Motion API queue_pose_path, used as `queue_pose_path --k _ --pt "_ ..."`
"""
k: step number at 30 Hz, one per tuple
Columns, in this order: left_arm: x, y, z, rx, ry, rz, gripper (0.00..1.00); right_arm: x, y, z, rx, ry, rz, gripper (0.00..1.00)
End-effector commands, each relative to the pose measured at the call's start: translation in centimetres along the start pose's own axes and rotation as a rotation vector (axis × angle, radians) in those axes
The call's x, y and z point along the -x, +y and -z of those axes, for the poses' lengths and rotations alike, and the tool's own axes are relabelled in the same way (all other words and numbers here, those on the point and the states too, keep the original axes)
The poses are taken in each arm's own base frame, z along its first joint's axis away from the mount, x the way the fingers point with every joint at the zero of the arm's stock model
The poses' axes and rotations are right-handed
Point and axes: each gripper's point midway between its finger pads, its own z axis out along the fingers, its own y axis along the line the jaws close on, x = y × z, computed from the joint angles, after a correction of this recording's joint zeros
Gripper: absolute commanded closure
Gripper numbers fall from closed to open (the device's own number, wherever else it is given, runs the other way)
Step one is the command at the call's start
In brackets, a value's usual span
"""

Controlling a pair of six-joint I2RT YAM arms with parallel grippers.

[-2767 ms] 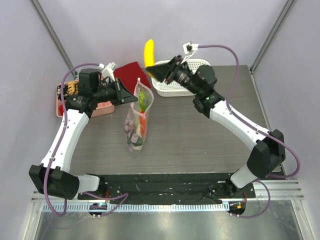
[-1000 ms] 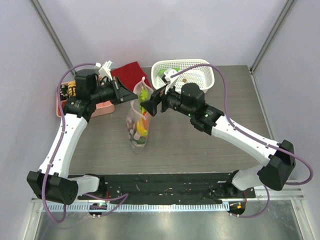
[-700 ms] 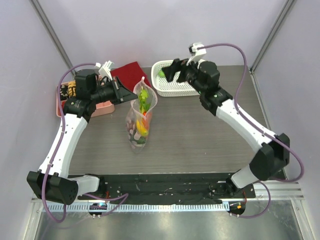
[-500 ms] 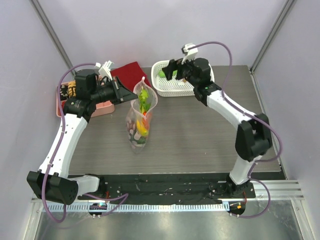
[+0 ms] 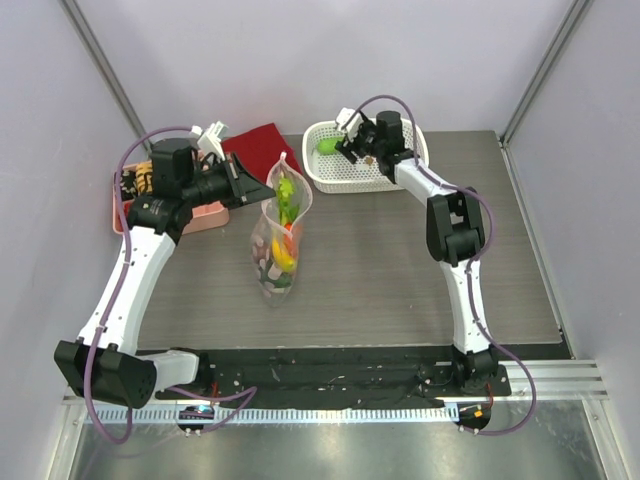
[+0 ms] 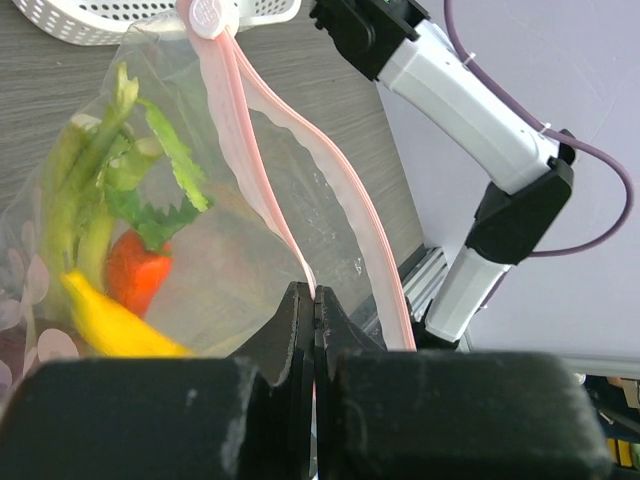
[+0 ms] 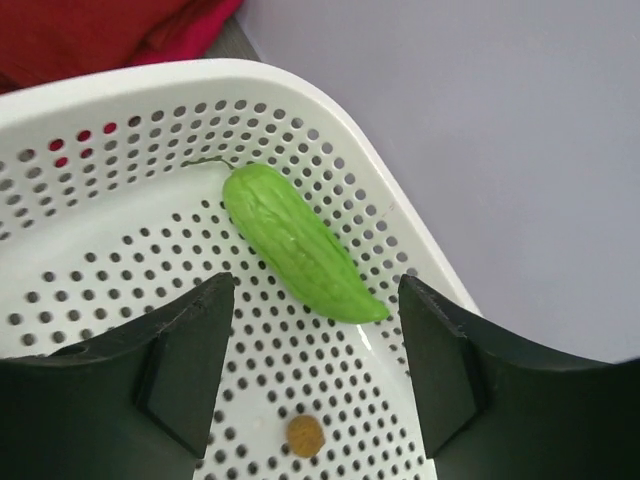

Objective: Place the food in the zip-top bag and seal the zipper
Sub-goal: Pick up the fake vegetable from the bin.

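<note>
The zip-top bag (image 5: 272, 262) stands on the table, mouth up, and my left gripper (image 5: 262, 192) is shut on its rim. In the left wrist view the left gripper (image 6: 315, 296) pinches one side of the pink zipper (image 6: 252, 170); the slider (image 6: 205, 14) sits at the far end. Inside the bag lie a yellow banana (image 6: 118, 324), a red-orange pepper (image 6: 140, 275) and green leek stalks (image 6: 88, 172). A small green food piece (image 7: 298, 248) lies in the white basket (image 7: 330, 105). My right gripper (image 7: 316, 300) hangs open just above it, one finger on each side, not touching.
The white perforated basket (image 5: 405, 132) stands at the back right, with a small brown disc (image 7: 304, 435) on its floor. A red cloth (image 5: 258, 146) lies behind the bag. A pink tray (image 5: 198, 216) sits at the far left under the left arm.
The banana that the right gripper held is now in the bag. The right arm swung from the bag's mouth back over the basket. The left gripper kept its hold.
</note>
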Motion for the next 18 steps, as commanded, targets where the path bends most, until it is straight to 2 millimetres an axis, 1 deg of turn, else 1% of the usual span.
queue_pose_path --k 1,2,4,5,6,9,10,12,13,15,16,18 --pt "0.3 0.1 -0.2 -0.013 -0.012 -0.027 1.0 2.3 -1.7 -1.7 0.01 -0.073 0.272 0.3" --pt "0.3 0.2 -0.2 -0.012 -0.011 -0.025 1.0 1.0 -0.9 -2.3 0.033 -0.055 0.285 0.3" --pt "0.2 0.5 -0.4 -0.01 -0.007 -0.021 1.0 0.8 -1.0 -2.7 0.04 -0.063 0.342 0.3" --pt "0.2 0.7 -0.4 -0.006 -0.005 -0.014 1.0 -0.5 -0.3 -3.1 0.056 -0.047 0.349 0.3" --pt "0.1 0.7 -0.5 -0.006 -0.004 -0.015 1.0 -0.9 -0.2 -3.4 0.06 -0.046 0.387 0.3" --pt "0.2 0.9 -0.4 0.0 -0.006 -0.013 1.0 -2.5 0.2 -4.2 0.075 -0.03 0.429 0.3" --pt "0.1 0.8 -0.5 -0.002 -0.003 -0.012 1.0 -2.8 0.4 -4.4 0.076 -0.03 0.436 0.3" --pt "0.1 1.0 -0.4 0.005 -0.003 -0.007 1.0 -3.9 0.2 -5.2 0.061 -0.018 0.447 0.3" --pt "0.0 1.2 -0.4 0.007 -0.001 -0.003 1.0 -4.0 0.1 -5.4 0.052 -0.02 0.453 0.3" --pt "-0.1 1.4 -0.4 0.01 0.001 0.002 1.0 -4.2 -0.8 -5.9 0.008 -0.02 0.479 0.29" --pt "-0.3 1.6 -0.4 0.013 0.003 0.008 1.0 -5.4 -0.2 -6.4 0.015 -0.01 0.494 0.28" --pt "-0.3 1.6 -0.3 0.015 0.003 0.01 1.0 -5.6 -0.6 -6.7 -0.001 -0.012 0.518 0.27"
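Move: The green fake vegetable lies in the far left corner of the white bin, about 5 cm ahead of the right hand, 4 cm to its left and some 12 cm below. Also on the bin floor, a small brown disc sits about level with that hand and 6 cm to its right; the red cloth is roughly 20 cm to its left and 1 cm ahead. From the left hand, the vegetable lies about 37 cm ahead, 8 cm right and 30 cm down. The right hand sinks about 9 cm into the white bin towards the green vegetable, easing some 4 cm forward as it goes and rolling roughly 25 degrees counter-clockwise as seen looking out along its fingers, which stay well open and come close on either side of the vegetable without a visible touch. Meanwhile the left hand, still pinching the bag's zipper edge between shut fingers, lowers by nearly 2 cm and otherwise keeps its place. ##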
